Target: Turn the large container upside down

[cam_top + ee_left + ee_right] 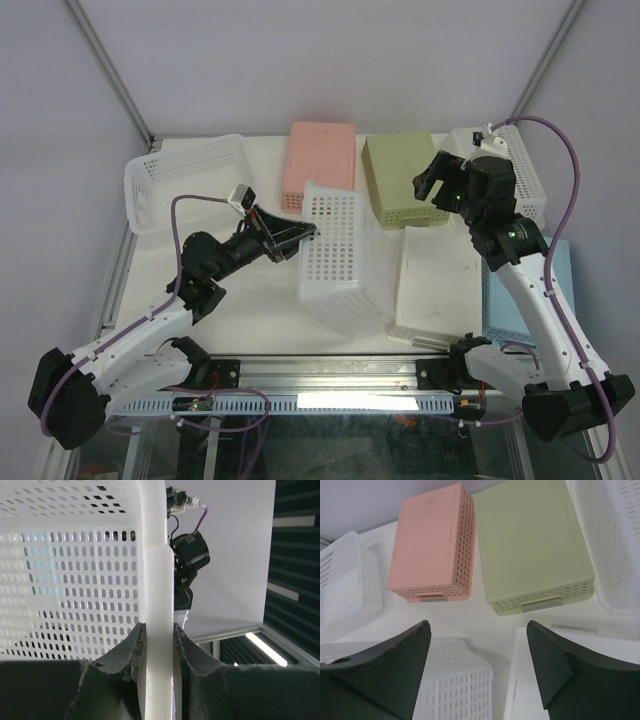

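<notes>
The large container [340, 255] is a white perforated basket, tipped up on its side at the table's middle. It fills the left half of the left wrist view [75, 580], and its corner shows low in the right wrist view [455, 685]. My left gripper [305, 232] is shut on the basket's upper left rim, with the white rim pinched between both pads [157, 630]. My right gripper [432, 185] is open and empty. It hovers high over the back right, above the gap between the containers [479, 625].
A pink container [320, 160] and a green one [400, 178] lie upside down at the back. White baskets stand at the back left [185, 180] and back right [525, 170]. A flat white container [435, 280] and a blue one [530, 300] lie to the right.
</notes>
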`<state>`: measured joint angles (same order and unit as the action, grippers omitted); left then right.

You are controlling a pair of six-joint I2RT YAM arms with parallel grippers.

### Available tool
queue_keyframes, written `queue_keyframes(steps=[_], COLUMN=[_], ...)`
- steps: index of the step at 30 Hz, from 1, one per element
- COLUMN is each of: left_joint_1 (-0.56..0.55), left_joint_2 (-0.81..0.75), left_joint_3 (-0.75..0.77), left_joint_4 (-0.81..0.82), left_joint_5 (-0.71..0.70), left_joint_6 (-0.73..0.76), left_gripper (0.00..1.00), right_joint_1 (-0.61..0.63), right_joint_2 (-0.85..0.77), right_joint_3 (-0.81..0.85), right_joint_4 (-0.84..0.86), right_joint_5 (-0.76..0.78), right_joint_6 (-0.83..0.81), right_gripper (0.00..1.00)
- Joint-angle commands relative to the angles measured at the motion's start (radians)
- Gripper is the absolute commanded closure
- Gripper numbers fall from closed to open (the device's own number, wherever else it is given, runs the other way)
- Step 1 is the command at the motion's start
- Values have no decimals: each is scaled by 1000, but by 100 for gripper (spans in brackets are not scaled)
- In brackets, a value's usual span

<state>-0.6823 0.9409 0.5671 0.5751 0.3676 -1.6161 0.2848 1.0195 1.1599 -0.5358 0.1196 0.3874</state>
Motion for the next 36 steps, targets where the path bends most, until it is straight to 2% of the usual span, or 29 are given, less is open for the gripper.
queue_keyframes(steps=[1, 3, 4, 6, 8, 10, 12, 13, 17, 23, 30, 34, 36], left_joint_1=[66, 100, 117, 149, 175, 183, 185, 185, 185, 185, 186, 185, 185], left_joint_2=[-97, -143, -167, -211, -236, -235, -218, -204, -156, -72, -50, -71, -88], left_joint_3=[-66, -77, -74, -35, 38, 129, 211, 258, 354, 458, 470, 506, 523], left_joint_4=[-46, -134, -200, -377, -627, -842, -1003, -1071, -1252, -1501, -1566, -1534, -1506], left_joint_5=[23, 51, 63, 65, 32, -29, -101, -136, -256, -435, -477, -453, -432], left_joint_6=[-5, 29, 60, 142, 255, 373, 466, 508, 603, 649, 644, 671, 698], left_gripper=[95, 85, 76, 66, 52, 33, 10, 2, 1, 1, 1, 1, 1], right_joint_1=[-7, -7, -7, -7, -7, -7, -7, -7, -7, -7, -6, -7, -6], right_joint_2=[-17, -17, -17, -18, -16, -16, -15, -15, -13, -15, -7, -6, -8], right_joint_3=[4, 4, 4, 5, 2, -2, -8, -10, -14, -23, -28, -25, -27], right_joint_4=[58, 57, 58, 59, 62, 65, 67, 70, 69, 71, 77, 80, 94], right_joint_5=[-16, -21, -22, -31, -38, -43, -47, -50, -54, -48, -58, -70, -130], right_joint_6=[1, 3, 3, 7, 12, 15, 17, 19, 21, 18, 24, 27, 30], right_gripper=[19, 19, 19, 19, 19, 19, 19, 19, 19, 18, 18, 18, 18])
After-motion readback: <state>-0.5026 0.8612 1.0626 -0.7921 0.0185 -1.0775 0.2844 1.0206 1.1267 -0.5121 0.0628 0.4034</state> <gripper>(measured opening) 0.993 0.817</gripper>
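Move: The left fingers hold the upper rim of the large clear container, which stands on its side with its middle about 10 cm to the right of the hand, level with it and 15 cm below. The bare table patch for it lies some 5 cm left, 3 ahead and 30 below. The pink container is 30 cm ahead and 2 right; the green one, 28 ahead and 26 right. From the right hand the patch is about 30 cm left and 10 back. The left hand draws the held rim to its left and down, tipping the container over towards the bare table, then opens its fingers wide after the first few centimetres and lets go of the pinch. It carries on to about 12 cm left and 8 cm down with a slight reach forward, rolling some 50 degrees so its left side rises and turning counter-clockwise, then slows with the open fingers close about the container's perforated wall, where they seem to bear its raised edge. ##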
